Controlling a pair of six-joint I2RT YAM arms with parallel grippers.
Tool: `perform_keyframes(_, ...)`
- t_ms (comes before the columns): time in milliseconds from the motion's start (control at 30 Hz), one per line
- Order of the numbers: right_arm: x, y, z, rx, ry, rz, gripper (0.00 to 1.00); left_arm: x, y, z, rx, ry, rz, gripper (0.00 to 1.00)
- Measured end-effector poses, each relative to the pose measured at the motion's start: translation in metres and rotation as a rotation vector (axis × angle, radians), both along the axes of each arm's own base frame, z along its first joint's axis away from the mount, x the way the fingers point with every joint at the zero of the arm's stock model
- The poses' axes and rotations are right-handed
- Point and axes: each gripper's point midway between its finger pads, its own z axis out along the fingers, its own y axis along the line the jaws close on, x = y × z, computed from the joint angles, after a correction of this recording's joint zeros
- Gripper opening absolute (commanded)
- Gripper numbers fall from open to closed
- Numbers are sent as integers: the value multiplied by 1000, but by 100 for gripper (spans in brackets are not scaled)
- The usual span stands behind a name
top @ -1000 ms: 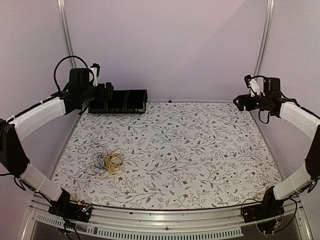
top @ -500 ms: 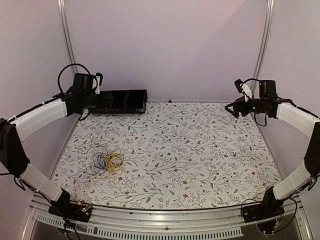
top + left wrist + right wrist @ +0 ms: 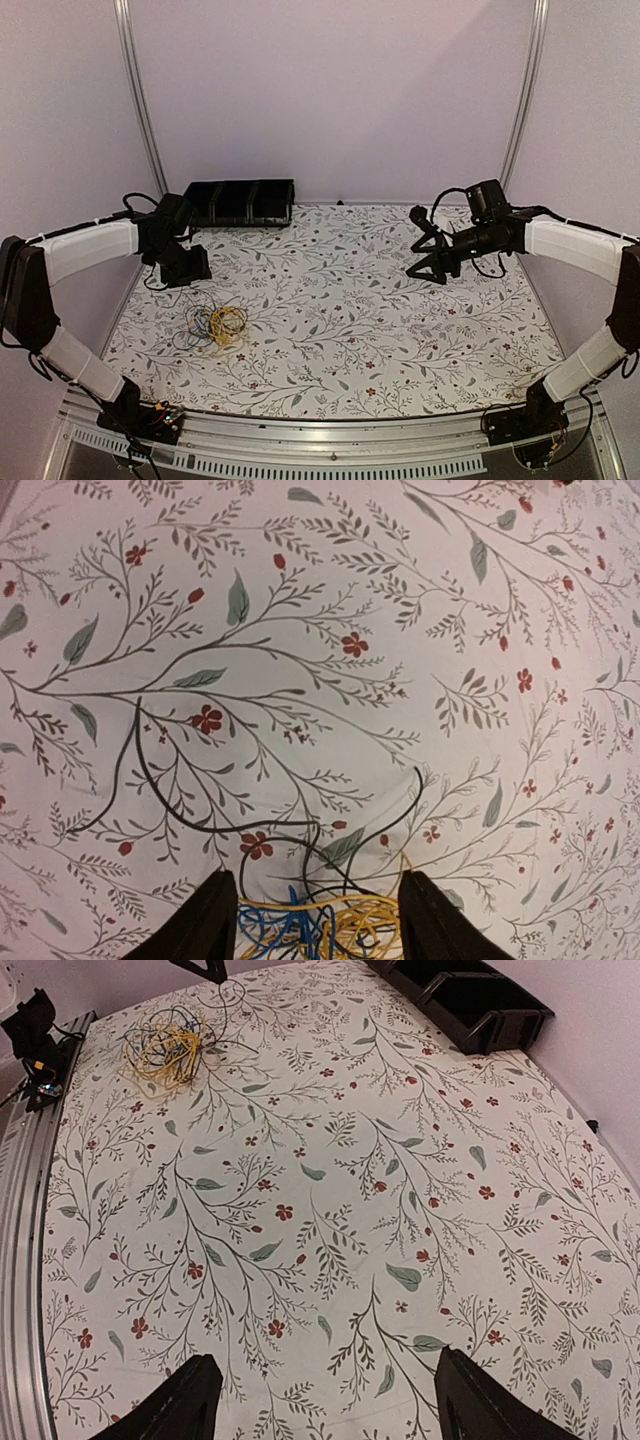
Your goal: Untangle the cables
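Note:
The cables [image 3: 216, 324] lie in a small tangle of yellow, blue and black loops on the flowered cloth at the near left. My left gripper [image 3: 186, 268] hangs just behind the tangle, open and holding nothing. In the left wrist view the cables [image 3: 352, 922] show at the bottom edge between the two fingertips of the left gripper [image 3: 316, 916], with black strands trailing away over the cloth. My right gripper [image 3: 426, 258] is open over the far right of the cloth, well away from the tangle. The right wrist view shows the cables [image 3: 165, 1042] far off, and the right gripper [image 3: 330, 1400] has nothing in it.
A black bin with compartments [image 3: 240, 203] stands against the back wall at the left, also visible as the black bin [image 3: 470, 1000]. An aluminium rail [image 3: 320, 430] runs along the near edge with both arm bases on it. Walls close in the left, back and right.
Both arms have come down from high at the back. The left gripper dropped toward the cloth just behind the cables and its jaws narrowed. The right gripper swung inward and down.

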Motion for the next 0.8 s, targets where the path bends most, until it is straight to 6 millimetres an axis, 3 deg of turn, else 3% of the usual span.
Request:
perform_keyframes(200,-10,12,-13,-13,46,54,77,-7,36,-21,-73,70,263,60)
perform_keyframes(333,-9,13,-15,-13,54,58,77,5,38,-23,-140,51,369,56)
perform_keyframes(533,-10,14,-14,-8,56,62,77,17,37,-42,-170,88,467,39)
perform_keyframes(567,-10,15,-14,-8,58,61,77,19,37,-47,-169,103,480,33)
perform_keyframes(600,-10,15,-14,-7,59,61,77,20,38,-52,-168,116,492,20)
perform_keyframes(667,-10,16,-13,-5,58,61,77,21,38,-58,-169,130,513,1)
perform_keyframes(800,-10,18,-12,0,51,62,76,33,35,-50,-179,101,493,0)
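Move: The black cable's loose stretch, just beyond the tangle, lies about 3 cm ahead of the left hand, 4 cm to its left and 6 cm below. At that same lower level, the yellow-and-blue tangle is centred roughly 5 cm back and 3 cm to the hand's right, and the black box stands some 20 cm ahead and 4 cm right. From the right hand the stretch lies about 37 cm left, 4 cm ahead and 14 cm below. The black cable's loose stretch is what the left hand goes down to: it swings about 4 cm left, then eases some 3 cm forward while sinking about 6 cm, turning near 30 degrees counter-clockwise. The half-open fingers shut fully and pinch the cable near the bottom, and the hand starts up again by about 1 cm. ##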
